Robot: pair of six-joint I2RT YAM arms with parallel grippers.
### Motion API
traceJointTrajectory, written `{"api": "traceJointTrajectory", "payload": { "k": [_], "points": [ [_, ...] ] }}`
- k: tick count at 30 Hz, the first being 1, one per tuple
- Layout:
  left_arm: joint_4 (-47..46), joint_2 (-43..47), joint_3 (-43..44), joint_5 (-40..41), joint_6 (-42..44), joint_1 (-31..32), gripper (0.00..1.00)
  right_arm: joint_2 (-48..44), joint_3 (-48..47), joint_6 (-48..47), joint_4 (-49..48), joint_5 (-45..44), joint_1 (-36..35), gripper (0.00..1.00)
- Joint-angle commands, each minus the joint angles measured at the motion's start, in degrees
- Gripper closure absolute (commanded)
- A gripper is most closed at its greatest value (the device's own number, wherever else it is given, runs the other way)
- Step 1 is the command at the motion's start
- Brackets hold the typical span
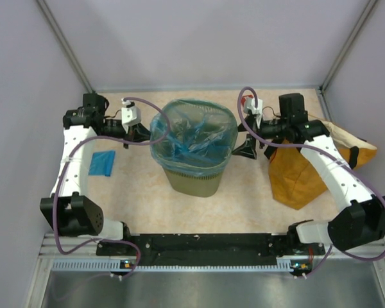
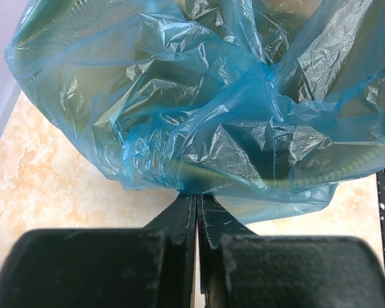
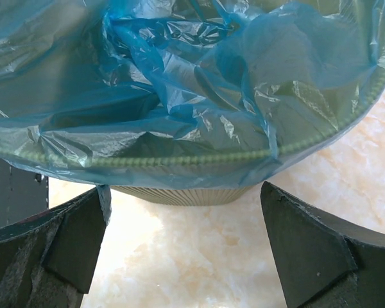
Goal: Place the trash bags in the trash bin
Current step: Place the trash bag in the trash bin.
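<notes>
The olive-green mesh trash bin (image 1: 194, 181) stands mid-table. A big crinkly light-blue trash bag (image 1: 192, 131) hangs inside it, its film draped over the rim. My left gripper (image 1: 146, 136) is at the bin's left rim, shut on the bag's edge; the left wrist view has the fingertips (image 2: 196, 196) pinched on the film (image 2: 179, 102). At the right rim my right gripper (image 1: 242, 151) is open, its jaws wide apart (image 3: 183, 189) just outside the bin wall (image 3: 147, 193), below the bag (image 3: 179, 77). A small folded blue trash bag (image 1: 102, 162) lies flat on the table at the left.
A mustard-orange sack (image 1: 301, 173) lies on the table at the right, under the right arm. Grey walls close in the table at the back and on both sides. Purple cables loop off both arms.
</notes>
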State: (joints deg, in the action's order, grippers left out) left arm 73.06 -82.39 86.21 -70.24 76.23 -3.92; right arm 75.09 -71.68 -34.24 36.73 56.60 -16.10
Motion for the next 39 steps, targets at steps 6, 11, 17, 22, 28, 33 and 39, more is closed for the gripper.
{"api": "traceJointTrajectory", "payload": {
  "k": [6, 11, 17, 22, 28, 33, 39],
  "points": [
    [-5.56, 3.20, -0.78, 0.71, -5.65, 1.81, 1.00, -0.47, -0.65, 1.28, -3.59, 8.08, -1.66, 0.01],
    [-6.96, 3.73, -2.10, 1.42, -6.79, 2.52, 1.00, 0.40, -0.83, 2.07, -4.21, 9.32, -2.97, 0.16],
    [-10.03, 4.96, -4.47, 1.60, -8.55, 2.61, 1.00, 2.52, -1.71, 3.65, -4.82, 10.99, -3.33, 0.73],
    [-12.15, 6.10, -6.58, 1.94, -9.78, 2.61, 1.00, 2.17, -1.01, 5.58, -6.40, 9.94, -3.24, 1.00],
    [-15.13, 7.07, -7.29, 3.44, -12.24, 2.69, 1.00, -0.64, 0.14, 5.85, -7.46, 4.85, -2.98, 1.00],
    [-15.58, 6.98, -8.25, 5.02, -12.51, 2.69, 1.00, -2.58, 2.24, 5.24, -7.29, 2.20, -1.22, 1.00],
    [-15.22, 7.24, -11.15, 6.60, -10.57, 2.61, 1.00, -3.28, 5.49, 4.01, -7.37, 1.67, -0.34, 1.00]
  ]
}}
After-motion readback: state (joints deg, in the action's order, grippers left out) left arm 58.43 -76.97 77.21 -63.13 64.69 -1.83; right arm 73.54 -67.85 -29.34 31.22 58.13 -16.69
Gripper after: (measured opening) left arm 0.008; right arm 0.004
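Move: The right hand stands open at the bag's right edge, about 2 cm to its left and level with the fingertips. The bin's middle lies some 15 cm left of that hand and 12 cm below; the red box is roughly 25 cm ahead, 6 cm right, down on the table. The left hand still holds the bag by its left edge, the bin's left rim about 2 cm to its right; a folded blue bag lies about 18 cm left, 6 cm ahead, on the table. The right hand eases about 2 cm left and 1 cm back with a slight rise, its wide-open fingers shutting from the near and far sides to pinch the film hanging over the bin's right rim; with the fingers shut, it draws back right a little over 1 cm. Meanwhile the left hand keeps its pinch on the left edge and, after a tiny rise, brings the film down about 3 cm beside the rim, turning some 5 degrees counter-clockwise. ##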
